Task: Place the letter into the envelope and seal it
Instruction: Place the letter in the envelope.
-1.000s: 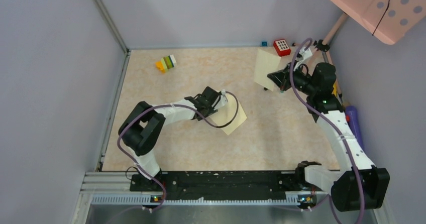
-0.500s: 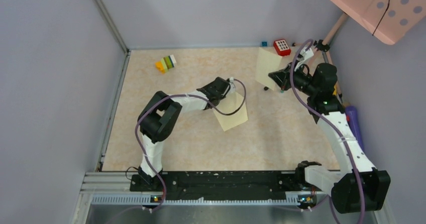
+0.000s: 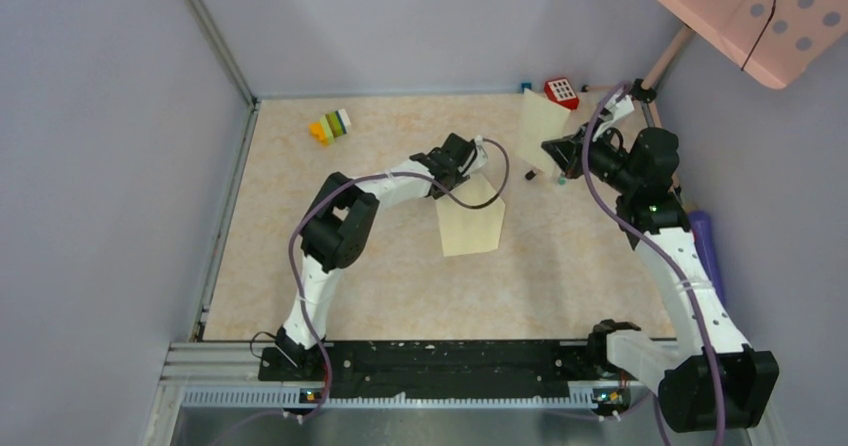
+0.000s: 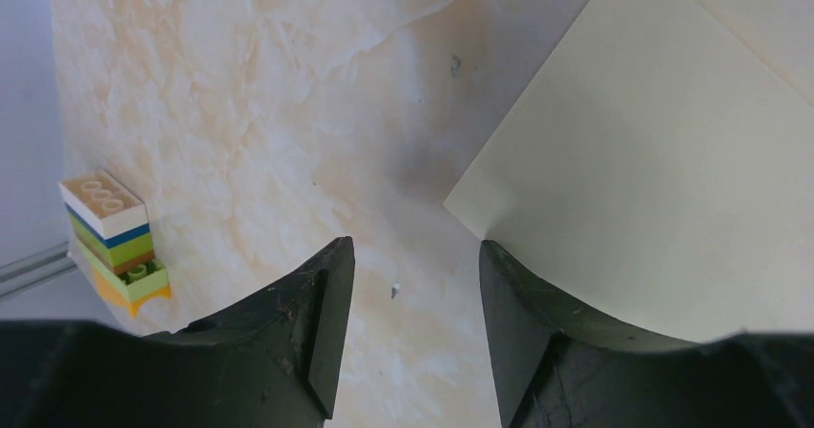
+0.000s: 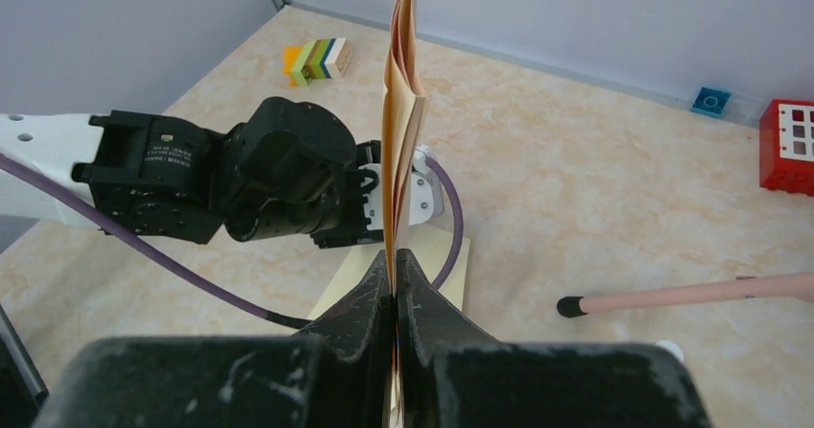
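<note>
The pale cream envelope (image 3: 470,228) lies flat mid-table, its pointed end toward the back. My left gripper (image 3: 474,169) hovers low over that end, open. In the left wrist view the left gripper (image 4: 415,246) has bare table between its jaws. One of the fingers (image 4: 538,322) overlaps the envelope (image 4: 653,188) at its corner. My right gripper (image 3: 553,153) is shut on the letter (image 3: 541,129), a tan folded sheet held upright at the back right. In the right wrist view the letter (image 5: 403,111) rises edge-on out of the right gripper (image 5: 395,255), with the envelope (image 5: 453,255) beyond.
A stack of coloured bricks (image 3: 330,126) sits at the back left. A red block (image 3: 561,92) and a small blue brick (image 3: 525,87) are by the back wall. A pink rod (image 5: 691,294) slants down to the table near the right arm. Walls close three sides.
The left arm has stretched out toward the back right, and the envelope has slid and turned with it. The right gripper with the letter has shifted slightly back and right.
</note>
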Controlling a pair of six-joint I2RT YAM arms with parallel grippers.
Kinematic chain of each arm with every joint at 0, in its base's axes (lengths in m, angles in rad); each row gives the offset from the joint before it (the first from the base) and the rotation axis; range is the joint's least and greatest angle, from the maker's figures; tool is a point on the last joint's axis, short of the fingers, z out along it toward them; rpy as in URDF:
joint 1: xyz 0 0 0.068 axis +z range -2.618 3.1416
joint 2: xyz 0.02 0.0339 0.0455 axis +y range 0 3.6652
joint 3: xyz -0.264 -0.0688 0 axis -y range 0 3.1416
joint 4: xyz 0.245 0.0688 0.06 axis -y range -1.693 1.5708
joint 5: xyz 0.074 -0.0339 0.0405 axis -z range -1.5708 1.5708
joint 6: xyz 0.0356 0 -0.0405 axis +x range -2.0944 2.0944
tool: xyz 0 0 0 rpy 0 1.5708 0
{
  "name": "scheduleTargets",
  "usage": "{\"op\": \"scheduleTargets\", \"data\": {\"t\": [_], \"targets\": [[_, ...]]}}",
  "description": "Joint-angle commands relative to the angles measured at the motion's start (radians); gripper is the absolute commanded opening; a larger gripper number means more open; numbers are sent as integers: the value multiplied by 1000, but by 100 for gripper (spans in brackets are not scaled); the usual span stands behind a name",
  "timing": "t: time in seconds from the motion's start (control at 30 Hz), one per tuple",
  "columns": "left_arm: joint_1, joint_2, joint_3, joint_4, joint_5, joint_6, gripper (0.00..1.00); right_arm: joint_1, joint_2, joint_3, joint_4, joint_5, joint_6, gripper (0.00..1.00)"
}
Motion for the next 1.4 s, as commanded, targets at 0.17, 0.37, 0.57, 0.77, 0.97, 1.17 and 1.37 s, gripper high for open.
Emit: {"op": "scheduleTargets", "data": {"t": [0.17,0.37,0.57,0.77,0.97,1.17,1.37], "targets": [[71,-60,72,-112,148,-242,57,-39,-12,41,4,-15,1,0],[203,-284,-83,-46,288,-433,57,-51,74,113,-120,-77,-2,0],[356,-441,-332,134,817,-710,69,-40,254,233,-306,-180,-12,0],[389,-410,-502,389,1103,-943,96,52,419,299,-446,-132,-89,0],[387,-358,-557,496,1151,-1067,99,75,586,368,-539,-152,-101,0],[377,-328,-629,614,1167,-1166,99,84,753,461,-662,-165,-143,0],[350,-283,-633,646,1197,-1205,98,109,871,535,-758,-180,-203,0]]}}
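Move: Under the left hand's half-open fingers lies the envelope's far left corner; its middle is about 10 cm back, 7 cm to the right and 2 cm below, with the dark rod tip some 19 cm to that hand's right, level with it. From the right hand, which already holds the letter, the envelope's middle is about 11 cm left, 2 cm ahead and 28 cm down. The rod tip stands 12 cm ahead and 1 cm right of the right hand, the small bottle 11 cm ahead and 8 cm right. Lowering the pinched letter about 20 cm, the right hand drifts 5 cm left and tips its fingers steeply down towards the envelope's right side. The left hand, one fingertip at the envelope's far corner, lifts off, arcs up and left, then swings back and down beside the left edge, ending 10 cm nearer the base, rolled some 80 degrees with fingers opened wide. ##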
